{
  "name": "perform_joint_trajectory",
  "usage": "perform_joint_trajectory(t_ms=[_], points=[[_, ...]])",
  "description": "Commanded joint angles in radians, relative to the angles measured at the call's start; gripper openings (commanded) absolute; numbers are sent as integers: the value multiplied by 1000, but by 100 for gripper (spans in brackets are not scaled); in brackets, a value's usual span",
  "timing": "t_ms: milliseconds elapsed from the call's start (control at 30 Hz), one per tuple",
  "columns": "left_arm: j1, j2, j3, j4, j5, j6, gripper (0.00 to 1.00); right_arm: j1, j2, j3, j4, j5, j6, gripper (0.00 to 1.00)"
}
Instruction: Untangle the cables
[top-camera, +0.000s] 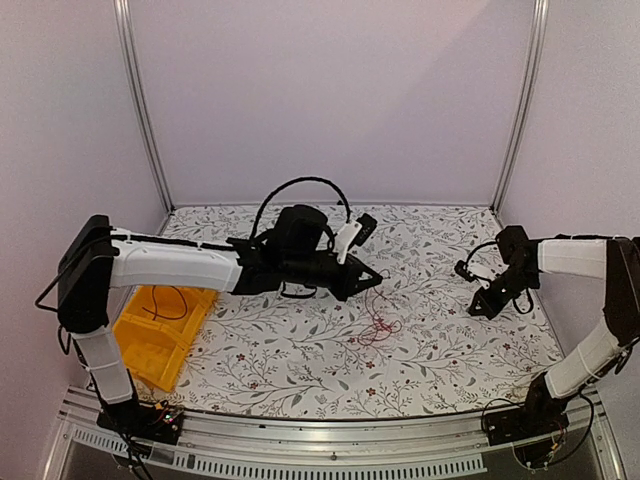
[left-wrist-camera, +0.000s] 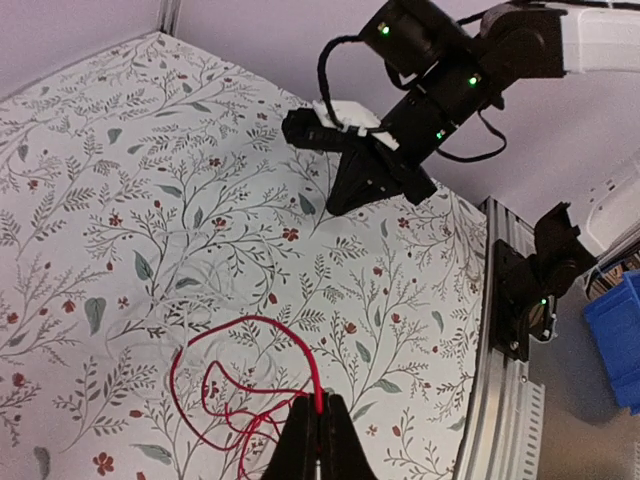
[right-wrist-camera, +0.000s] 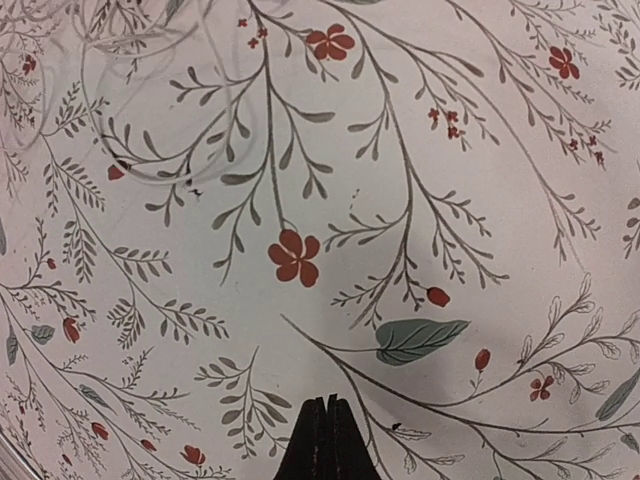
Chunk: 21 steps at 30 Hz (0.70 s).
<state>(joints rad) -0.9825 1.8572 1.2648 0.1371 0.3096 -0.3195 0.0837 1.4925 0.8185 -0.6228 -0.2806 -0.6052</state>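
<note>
A thin red cable (left-wrist-camera: 215, 372) lies in loose tangled loops on the flowered cloth, also seen mid-table as the red cable (top-camera: 378, 322). My left gripper (left-wrist-camera: 320, 405) is shut on one strand of it, the strand rising between the fingertips. From above, the left gripper (top-camera: 377, 278) sits just over the tangle's far end. My right gripper (right-wrist-camera: 328, 400) is shut with nothing between its fingers, hovering over bare cloth. That right gripper (top-camera: 476, 309) stands well right of the red cable. A thin black cable (top-camera: 165, 305) loops inside the yellow bin (top-camera: 140, 345).
Pale thin wire loops (right-wrist-camera: 130, 100) lie on the cloth at the upper left of the right wrist view. The right gripper (left-wrist-camera: 338, 205) shows beyond the tangle. A metal rail (left-wrist-camera: 500, 400) marks the table edge, with a blue bin (left-wrist-camera: 625, 340) beyond it.
</note>
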Motion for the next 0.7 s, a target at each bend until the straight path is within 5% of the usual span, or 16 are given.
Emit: perform_joint_trajectory(t_ms=[0, 67, 233, 333, 667], points=[[29, -117, 7, -113, -49, 85, 0, 0, 28, 17, 16, -25, 25, 0], [35, -132, 49, -167, -51, 105, 0, 1, -8, 73, -11, -101, 27, 5], [36, -121, 153, -235, -29, 145, 0, 8, -159, 206, -50, -407, -15, 57], [35, -106, 191, -235, 18, 168, 0, 26, -218, 281, -23, -487, -8, 74], [19, -43, 293, -174, 163, 187, 0, 115, -89, 458, 32, -679, 77, 83]])
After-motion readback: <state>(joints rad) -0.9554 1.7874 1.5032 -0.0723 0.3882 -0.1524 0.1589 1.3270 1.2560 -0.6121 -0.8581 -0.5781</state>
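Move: The closed left gripper already holds the red cable, whose hanging bundle centres about 9 cm below it, some 2 cm to its right and 1 cm farther out. From the empty, shut right gripper that red cable lies about 19 cm left, 2 cm back and 4 cm higher. The clear cable on the table is some 11 cm left, 2 cm ahead and 3 cm below the right hand; from the left hand, 10 cm right, 5 cm ahead and 16 cm down. Keep the left gripper shut on the red cable and draw it nearly straight up about 10 cm, slowing to a stop. Meanwhile open the right gripper wide and bring it up some 25 cm from near the table, also going left towards the raised red cable and a little forward, with its fingers swinging up from straight down to point forward-left. ##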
